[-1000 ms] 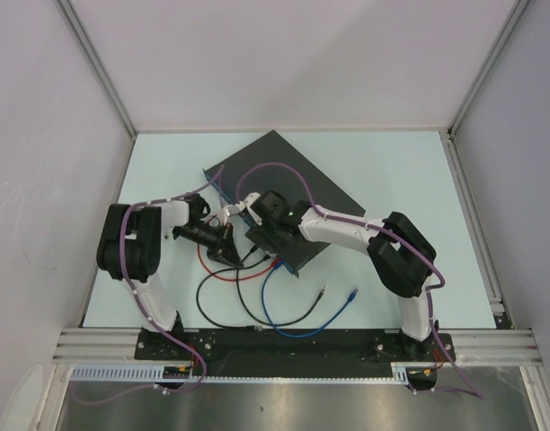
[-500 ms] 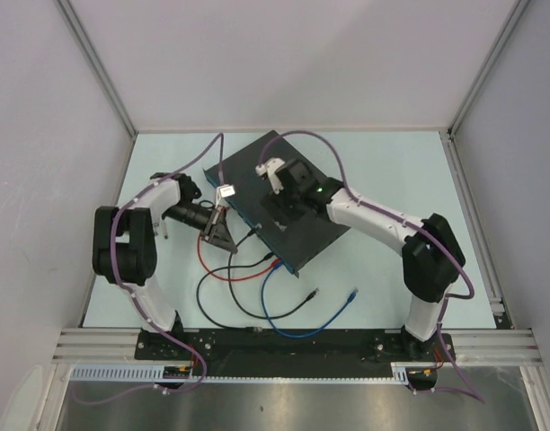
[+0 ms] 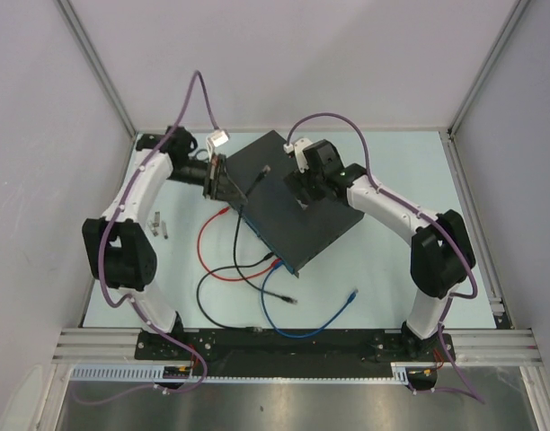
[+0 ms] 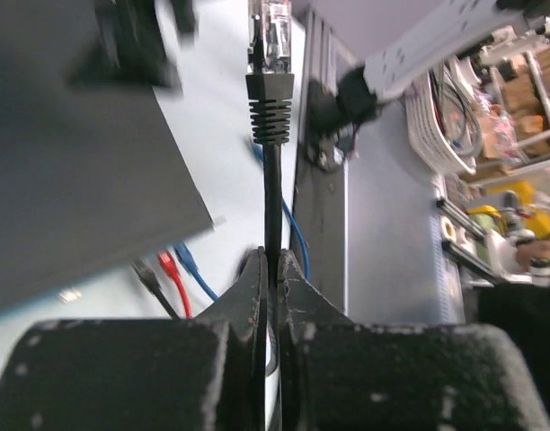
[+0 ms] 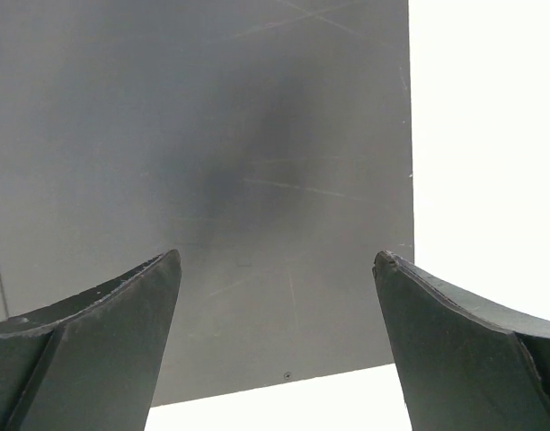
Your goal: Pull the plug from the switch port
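Observation:
The switch [image 3: 302, 220] lies slantwise at mid-table, a flat dark grey box with its teal port edge [image 3: 257, 229] facing the near left. My left gripper [image 3: 230, 187] at its far-left corner is shut on a black cable [image 4: 273, 224]. That cable's plug [image 4: 270, 99] stands free in the air, apart from the switch [image 4: 77, 162]. Red [image 4: 167, 265], blue and black plugs sit along the port edge. My right gripper [image 3: 300, 190] hangs open over the switch's top [image 5: 257, 180], fingers wide [image 5: 277, 269], nothing between them.
Red [image 3: 203, 256], black [image 3: 208, 301] and blue [image 3: 297, 328] cables loop on the table in front of the switch. Loose plug ends lie at the near middle [image 3: 288, 297] and right [image 3: 351, 294]. Three small grey pieces [image 3: 161, 224] lie at the left.
My left arm swung toward the far left, carrying the black cable with its plug away from the port edge. My right gripper moved back over the switch's top and stands wide.

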{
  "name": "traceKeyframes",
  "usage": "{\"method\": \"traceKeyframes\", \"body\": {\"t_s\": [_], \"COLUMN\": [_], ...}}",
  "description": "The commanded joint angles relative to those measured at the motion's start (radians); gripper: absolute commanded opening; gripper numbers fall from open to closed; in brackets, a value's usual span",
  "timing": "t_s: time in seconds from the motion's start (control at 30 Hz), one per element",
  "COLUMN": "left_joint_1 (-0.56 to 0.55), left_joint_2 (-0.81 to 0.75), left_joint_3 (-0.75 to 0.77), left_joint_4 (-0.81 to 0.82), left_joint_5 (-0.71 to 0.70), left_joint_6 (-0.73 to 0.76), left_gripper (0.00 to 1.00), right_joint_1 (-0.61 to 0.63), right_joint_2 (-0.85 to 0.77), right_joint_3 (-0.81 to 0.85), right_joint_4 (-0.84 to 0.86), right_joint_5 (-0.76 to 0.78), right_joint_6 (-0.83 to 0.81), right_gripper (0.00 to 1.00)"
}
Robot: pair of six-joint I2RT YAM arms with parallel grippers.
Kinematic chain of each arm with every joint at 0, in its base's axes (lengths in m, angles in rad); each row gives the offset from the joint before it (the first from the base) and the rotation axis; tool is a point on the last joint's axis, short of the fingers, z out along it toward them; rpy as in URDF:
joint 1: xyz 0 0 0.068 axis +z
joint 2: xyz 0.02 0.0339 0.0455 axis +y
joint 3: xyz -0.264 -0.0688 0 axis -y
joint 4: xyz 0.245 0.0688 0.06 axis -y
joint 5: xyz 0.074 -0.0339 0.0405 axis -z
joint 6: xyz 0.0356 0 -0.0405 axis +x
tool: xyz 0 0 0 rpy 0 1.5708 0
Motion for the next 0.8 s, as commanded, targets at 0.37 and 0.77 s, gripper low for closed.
{"method": "traceKeyframes", "body": {"t_s": [0.37, 0.77], "left_joint_1": [0.046, 0.027], "left_joint_2": [-0.163, -0.396], "left_joint_3": [0.279, -0.106], "left_joint_4": [0.057, -0.112], "left_joint_5": [-0.376, -0.791], "left_joint_6": [-0.201, 0.054], "left_gripper": [0.00, 0.00], "right_joint_1": [-0.003, 0.002], "right_joint_2": [-0.108, -0.094], "right_joint_3": [-0.086, -0.087], "right_joint_4": [0.079, 0.086], "right_joint_5": [0.029, 0.011], "right_joint_6": [-0.079, -0.076], "right_gripper": [0.94, 0.95]}}
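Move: The pulled black plug is already high above the switch, its cable pinched in the left fingers. Bare table left of the port edge lies about 11 cm left of this hand, 1 cm ahead and 24 cm down. The black plug still in its port is some 3 cm right and 2 cm back; the far red plug 9 cm left and 12 cm ahead, both about 23 cm below. From the right hand, that bare table is roughly 26 cm left, 12 cm back and 14 cm down. The freed black plug is carried left, off the switch and towards the bare table beside its port edge, by the left hand, about 8 cm in all. The hand first rises some 5 cm and edges forward, then swings back and starts to sink, while the fingers tip from nearly level to steeply down, by about 30 degrees, still pinching the cable. ##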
